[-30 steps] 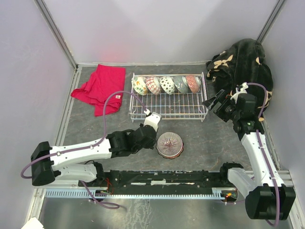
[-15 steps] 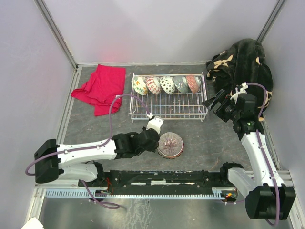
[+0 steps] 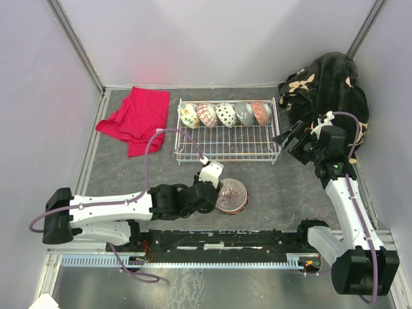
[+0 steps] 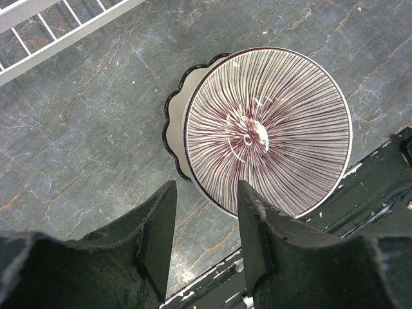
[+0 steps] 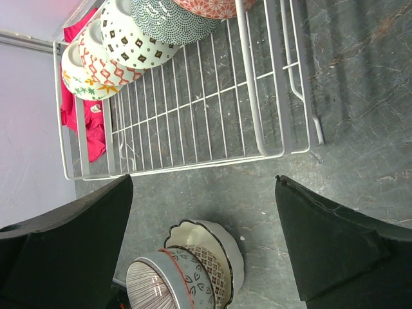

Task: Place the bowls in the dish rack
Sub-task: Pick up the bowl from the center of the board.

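Note:
The white wire dish rack (image 3: 226,147) stands at the back middle, with several patterned bowls (image 3: 225,114) on edge along its far side. A stack of nested bowls (image 3: 232,196) sits on the grey floor in front of it, topped by a striped bowl (image 4: 267,132). My left gripper (image 3: 216,194) is open and empty at the stack's left rim. In the left wrist view (image 4: 206,238) the striped bowl's near rim lies just ahead of its fingers. My right gripper (image 3: 288,139) is open and empty, held above the floor off the rack's right end. Its wrist view (image 5: 203,183) shows the rack (image 5: 193,96) and the stack (image 5: 199,270).
A red cloth (image 3: 136,118) lies left of the rack. A dark floral blanket (image 3: 328,84) is heaped in the back right corner. Grey walls enclose the floor on three sides. A black rail (image 3: 219,241) runs along the near edge.
My left arm has swung right and brought its open gripper up to the left side of the bowl stack. The right arm and the bowls have not moved.

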Robot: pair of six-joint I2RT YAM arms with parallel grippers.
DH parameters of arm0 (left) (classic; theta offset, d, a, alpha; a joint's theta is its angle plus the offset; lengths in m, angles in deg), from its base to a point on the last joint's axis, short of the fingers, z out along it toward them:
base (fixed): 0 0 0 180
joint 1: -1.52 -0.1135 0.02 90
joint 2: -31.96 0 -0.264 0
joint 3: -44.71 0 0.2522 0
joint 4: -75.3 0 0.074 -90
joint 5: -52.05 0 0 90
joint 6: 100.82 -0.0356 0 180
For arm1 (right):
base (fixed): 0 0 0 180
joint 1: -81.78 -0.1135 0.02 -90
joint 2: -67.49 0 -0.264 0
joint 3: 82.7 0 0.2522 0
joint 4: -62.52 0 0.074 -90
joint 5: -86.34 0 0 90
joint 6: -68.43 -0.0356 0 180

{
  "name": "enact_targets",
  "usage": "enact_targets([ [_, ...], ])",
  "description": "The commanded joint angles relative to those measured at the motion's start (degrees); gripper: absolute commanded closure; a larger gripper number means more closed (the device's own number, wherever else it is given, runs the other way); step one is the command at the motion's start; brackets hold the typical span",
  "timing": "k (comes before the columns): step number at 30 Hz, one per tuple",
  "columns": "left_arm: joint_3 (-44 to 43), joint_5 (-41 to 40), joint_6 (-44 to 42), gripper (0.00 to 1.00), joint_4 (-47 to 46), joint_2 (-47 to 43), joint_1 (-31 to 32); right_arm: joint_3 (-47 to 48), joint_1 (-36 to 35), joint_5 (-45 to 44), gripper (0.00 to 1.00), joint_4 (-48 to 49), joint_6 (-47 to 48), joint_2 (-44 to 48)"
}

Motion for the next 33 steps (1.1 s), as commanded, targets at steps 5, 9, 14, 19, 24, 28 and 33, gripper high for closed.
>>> enact_targets([
  [5,-4.5,-5.9,2.2,0.49,0.8,4.4,0.8,0.2,-0.3,0.8,0.01,2.2,-0.1,0.0],
  [9,-5.4,-6.8,2.1,0.49,0.9,5.7,0.8,0.3,-0.3,1.0,0.01,2.3,-0.1,-0.1],
  [14,-6.5,-7.0,1.8,0.52,1.0,8.0,0.8,0.3,-0.3,1.2,0.01,2.3,-0.1,-0.2],
  [19,-7.4,-6.8,1.3,0.67,0.7,10.0,0.8,0.3,-0.3,1.4,0.01,2.4,-0.1,-0.3],
  [24,-7.7,-7.1,1.2,0.80,0.7,10.8,0.8,0.4,-0.3,1.8,0.01,2.5,-0.2,-0.6],
  [28,-7.9,-7.4,1.3,0.94,0.8,10.6,0.8,0.4,-0.3,1.8,0.01,2.6,-0.1,-0.9],
  [33,-8.0,-7.3,1.2,0.97,0.8,9.5,0.8,0.5,-0.3,1.9,0.01,2.5,-0.1,-1.0],
])
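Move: The top bowl of the stack, striped inside, has its middle about 5 cm to the left hand's right, some 1 cm back and 4 cm below it; the scalloped bowl sits under it, about 9 cm below the hand. The dish rack's middle is roughly 20 cm ahead and 4 cm to the right, some 10 cm lower. From the right hand, the top bowl lies about 17 cm back, 16 cm to the left and 9 cm down. The top bowl's rim, on its far-left side, is what the left hand works down onto: half open, with one finger inside the bowl and one outside, it eases about 2 cm forward and 2 cm down with a little drift to the right, its left side tipping up some 10 degrees. The fingers then close almost fully, pinching the thin rim between their tips. ##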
